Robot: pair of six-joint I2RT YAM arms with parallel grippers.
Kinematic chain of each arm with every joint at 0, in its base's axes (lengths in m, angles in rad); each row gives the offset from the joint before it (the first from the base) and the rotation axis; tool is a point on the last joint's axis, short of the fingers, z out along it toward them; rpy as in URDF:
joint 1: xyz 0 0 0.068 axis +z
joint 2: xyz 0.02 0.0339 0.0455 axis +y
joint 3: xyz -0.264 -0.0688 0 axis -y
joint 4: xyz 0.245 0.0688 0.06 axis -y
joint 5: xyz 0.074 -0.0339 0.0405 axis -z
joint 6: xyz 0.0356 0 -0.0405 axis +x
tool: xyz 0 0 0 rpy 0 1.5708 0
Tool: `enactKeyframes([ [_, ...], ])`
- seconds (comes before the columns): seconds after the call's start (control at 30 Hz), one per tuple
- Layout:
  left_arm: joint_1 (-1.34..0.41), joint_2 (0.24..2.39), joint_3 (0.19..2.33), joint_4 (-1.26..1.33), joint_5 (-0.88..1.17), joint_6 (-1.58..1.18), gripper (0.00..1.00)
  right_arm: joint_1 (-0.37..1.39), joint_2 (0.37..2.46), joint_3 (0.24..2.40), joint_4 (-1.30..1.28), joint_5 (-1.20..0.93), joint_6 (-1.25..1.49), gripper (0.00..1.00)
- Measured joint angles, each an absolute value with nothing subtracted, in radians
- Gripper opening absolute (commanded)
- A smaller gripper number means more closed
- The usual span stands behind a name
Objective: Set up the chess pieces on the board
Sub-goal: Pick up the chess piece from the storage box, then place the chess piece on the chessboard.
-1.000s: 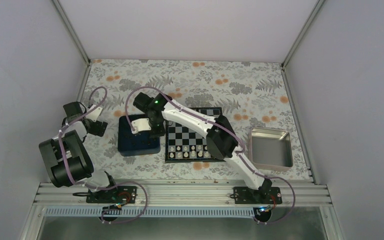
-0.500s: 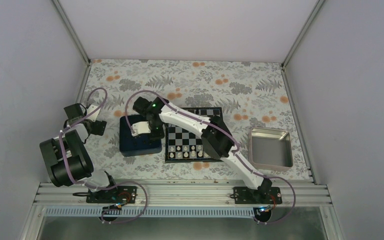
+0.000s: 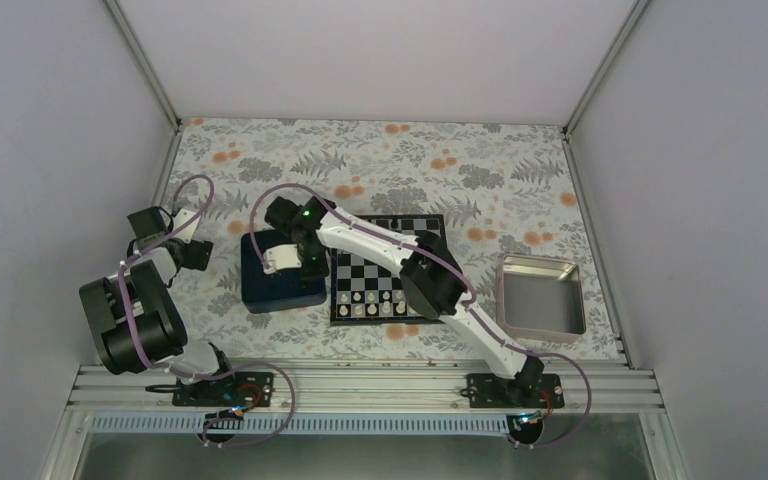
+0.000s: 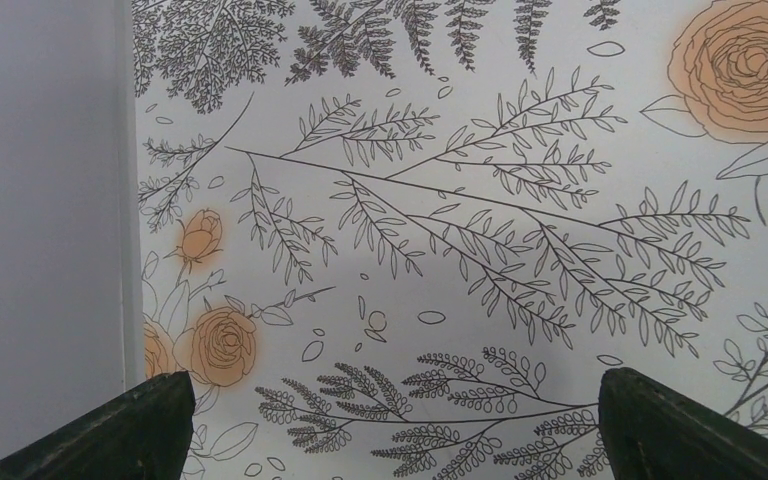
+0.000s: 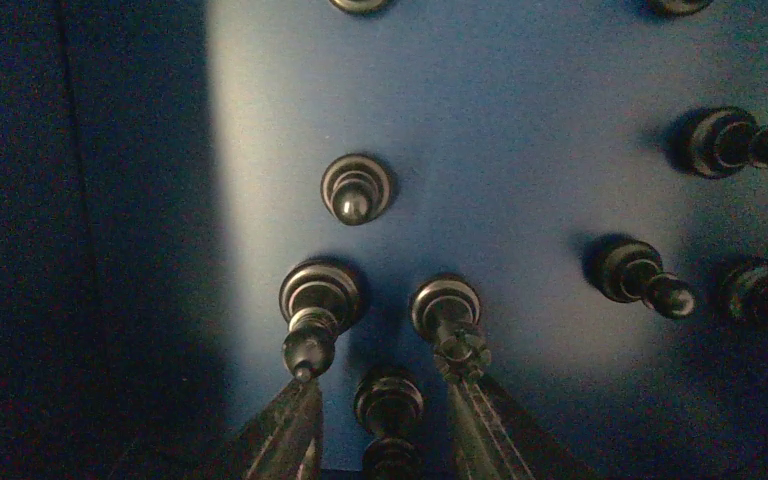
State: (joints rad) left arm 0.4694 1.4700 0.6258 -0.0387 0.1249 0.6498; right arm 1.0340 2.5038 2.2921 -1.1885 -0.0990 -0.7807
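Observation:
In the right wrist view several black chess pieces stand on the dark blue tray (image 5: 520, 150). My right gripper (image 5: 384, 392) hangs low over it, its two fingers either side of one black piece (image 5: 390, 402), with a narrow gap showing on each side. Two other pieces, one with a ball top (image 5: 312, 320) and one with a crown top (image 5: 452, 325), stand just beyond the fingertips. The board (image 3: 380, 268) lies right of the blue tray (image 3: 265, 292), with white pieces (image 3: 378, 308) along its near rows. My left gripper (image 4: 392, 385) is wide open over bare floral cloth at far left.
A silver metal tray (image 3: 540, 295) sits right of the board. The right arm (image 3: 425, 280) stretches across the board and hides part of it. Grey walls close in the floral table on the left, back and right. The left arm (image 3: 135, 320) is folded near the left wall.
The right arm has moved a little lower over the blue tray and its fingers have narrowed around the black piece. The left arm has not moved.

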Motion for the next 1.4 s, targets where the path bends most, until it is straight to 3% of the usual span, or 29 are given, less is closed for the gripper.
enactKeyframes([
  [0.27, 0.469, 1.470, 0.626, -0.039, 0.130, 0.650, 1.00, 1.039, 2.504, 2.294, -1.199, -0.031, -0.763, 0.33],
  [0.9, 0.469, 1.469, 0.622, -0.039, 0.132, 0.654, 1.00, 1.060, 2.499, 2.332, -1.232, 0.039, -0.730, 0.05],
  [1.4, 0.469, 1.461, 0.616, -0.039, 0.131, 0.662, 1.00, 1.011, 2.329, 2.333, -1.260, 0.035, -0.717, 0.04],
])
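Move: The dark piece the right hand goes for stands nearly between its open fingers, about 1 cm ahead, 1 cm right and 1 cm below. From that hand, a knob-topped piece is 1 cm back and 2 cm left, a crowned piece 2 cm ahead and 1 cm left, and a pawn level, some 4 cm left. From the idle left hand, the dark piece lies about 26 cm right, 4 cm back. Right hand eases 1 cm forward-right, pinches the dark piece, then lifts some 10 cm, finally drifting forward and right. ##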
